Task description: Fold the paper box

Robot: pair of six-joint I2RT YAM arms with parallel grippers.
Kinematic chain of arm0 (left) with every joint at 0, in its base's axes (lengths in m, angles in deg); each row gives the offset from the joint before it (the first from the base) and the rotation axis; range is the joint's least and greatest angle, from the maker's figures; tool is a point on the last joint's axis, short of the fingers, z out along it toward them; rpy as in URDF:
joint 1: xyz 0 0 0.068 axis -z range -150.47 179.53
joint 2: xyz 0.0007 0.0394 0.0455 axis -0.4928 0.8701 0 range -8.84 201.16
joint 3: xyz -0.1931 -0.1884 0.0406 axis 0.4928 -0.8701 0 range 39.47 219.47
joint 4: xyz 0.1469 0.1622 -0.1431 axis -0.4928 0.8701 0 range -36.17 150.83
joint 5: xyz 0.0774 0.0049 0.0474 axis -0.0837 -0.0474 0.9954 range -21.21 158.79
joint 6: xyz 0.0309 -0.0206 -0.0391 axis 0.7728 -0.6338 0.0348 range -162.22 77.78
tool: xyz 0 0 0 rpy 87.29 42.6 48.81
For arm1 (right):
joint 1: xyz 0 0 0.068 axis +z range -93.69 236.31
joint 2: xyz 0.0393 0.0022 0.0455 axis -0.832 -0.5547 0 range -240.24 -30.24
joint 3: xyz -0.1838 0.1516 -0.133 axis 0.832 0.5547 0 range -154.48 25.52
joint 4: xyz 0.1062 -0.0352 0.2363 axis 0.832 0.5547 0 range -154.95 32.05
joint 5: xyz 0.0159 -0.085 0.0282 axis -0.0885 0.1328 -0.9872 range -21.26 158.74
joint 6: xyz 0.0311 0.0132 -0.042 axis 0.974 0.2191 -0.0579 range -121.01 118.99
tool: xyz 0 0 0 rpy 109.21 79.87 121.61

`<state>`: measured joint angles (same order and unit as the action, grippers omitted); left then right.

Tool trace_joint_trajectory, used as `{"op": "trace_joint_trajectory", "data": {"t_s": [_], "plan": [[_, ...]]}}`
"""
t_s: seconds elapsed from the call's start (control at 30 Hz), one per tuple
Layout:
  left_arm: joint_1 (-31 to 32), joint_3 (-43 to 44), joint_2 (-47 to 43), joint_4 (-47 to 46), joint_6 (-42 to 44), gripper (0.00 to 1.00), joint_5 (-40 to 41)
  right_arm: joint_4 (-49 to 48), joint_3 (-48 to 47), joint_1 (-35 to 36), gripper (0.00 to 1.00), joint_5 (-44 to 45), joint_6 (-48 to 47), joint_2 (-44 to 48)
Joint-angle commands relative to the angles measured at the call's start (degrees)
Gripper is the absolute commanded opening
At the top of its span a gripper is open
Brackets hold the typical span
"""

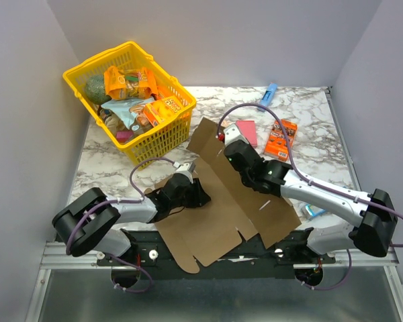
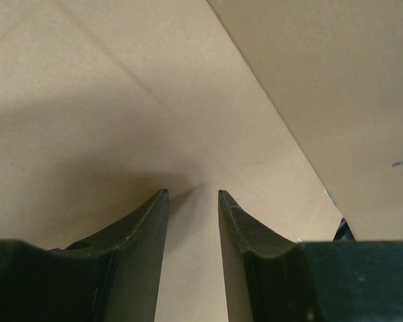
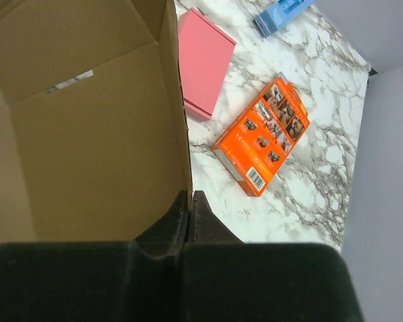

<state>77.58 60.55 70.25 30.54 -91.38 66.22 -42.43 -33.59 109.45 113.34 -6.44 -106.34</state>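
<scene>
The paper box [image 1: 218,204] is a brown corrugated sheet with flaps, lying flat between the arms, its far panel raised. My right gripper [image 1: 226,145] holds that raised panel's edge. In the right wrist view its fingers [image 3: 190,196] are shut on the cardboard wall [image 3: 87,147]. My left gripper [image 1: 203,196] rests low on the sheet's left side. In the left wrist view its tips [image 2: 193,193] stand a short way apart over bare cardboard [image 2: 121,100], with nothing between them.
A yellow basket [image 1: 162,137] full of snack packs stands at the back left. A pink pad [image 1: 246,131], an orange snack box [image 1: 281,138] and a blue item [image 1: 269,92] lie on the marble behind the right gripper. Grey walls close in on three sides.
</scene>
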Motion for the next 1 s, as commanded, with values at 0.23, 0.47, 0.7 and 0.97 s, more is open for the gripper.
{"op": "trace_joint_trajectory", "data": {"t_s": [0.23, 0.47, 0.7, 0.97], "plan": [[1.5, -4.0, 7.7, -12.3, -5.1, 0.42, 0.9, 14.3, -7.4, 12.4, 0.01, 4.9, 19.3, -7.7], [2.4, -3.2, 8.9, -13.0, -5.2, 0.42, 0.6, 25.5, -12.8, 17.1, 0.01, 3.7, 32.9, -15.0], [2.3, -3.1, -0.3, -7.4, -3.9, 0.62, 2.1, 24.0, -12.0, 17.1, 0.01, 4.2, 31.7, -15.3], [-1.8, -2.4, -21.8, 10.6, 5.1, 0.89, 8.2, 20.1, -7.9, 17.0, 0.01, 5.3, 21.3, -8.1]]}}
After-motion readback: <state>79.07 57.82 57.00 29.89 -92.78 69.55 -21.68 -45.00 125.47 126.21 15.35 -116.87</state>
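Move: The left gripper, half open, is down at the bottom panel. The crease to the raised side panel lies about 5 cm to its right, 3 cm ahead and a couple of centimetres below. The right gripper already pinches the raised panel's edge; that crease lies about 9 cm to its left, 8 cm back and 17 cm down. From the right gripper, the pink box is 12 cm ahead and 1 cm left, the orange box 10 cm ahead and 10 cm right, both some 18 cm lower. Keep the right gripper shut on the raised panel's edge and pull it about 6 cm left and 5 cm back towards the left gripper, then ease it slightly right again. Meanwhile slide the left fingertips 2 cm right, low on the bottom panel towards the crease, rolling a little; then lift them about 5 cm off the cardboard, opening wide. ##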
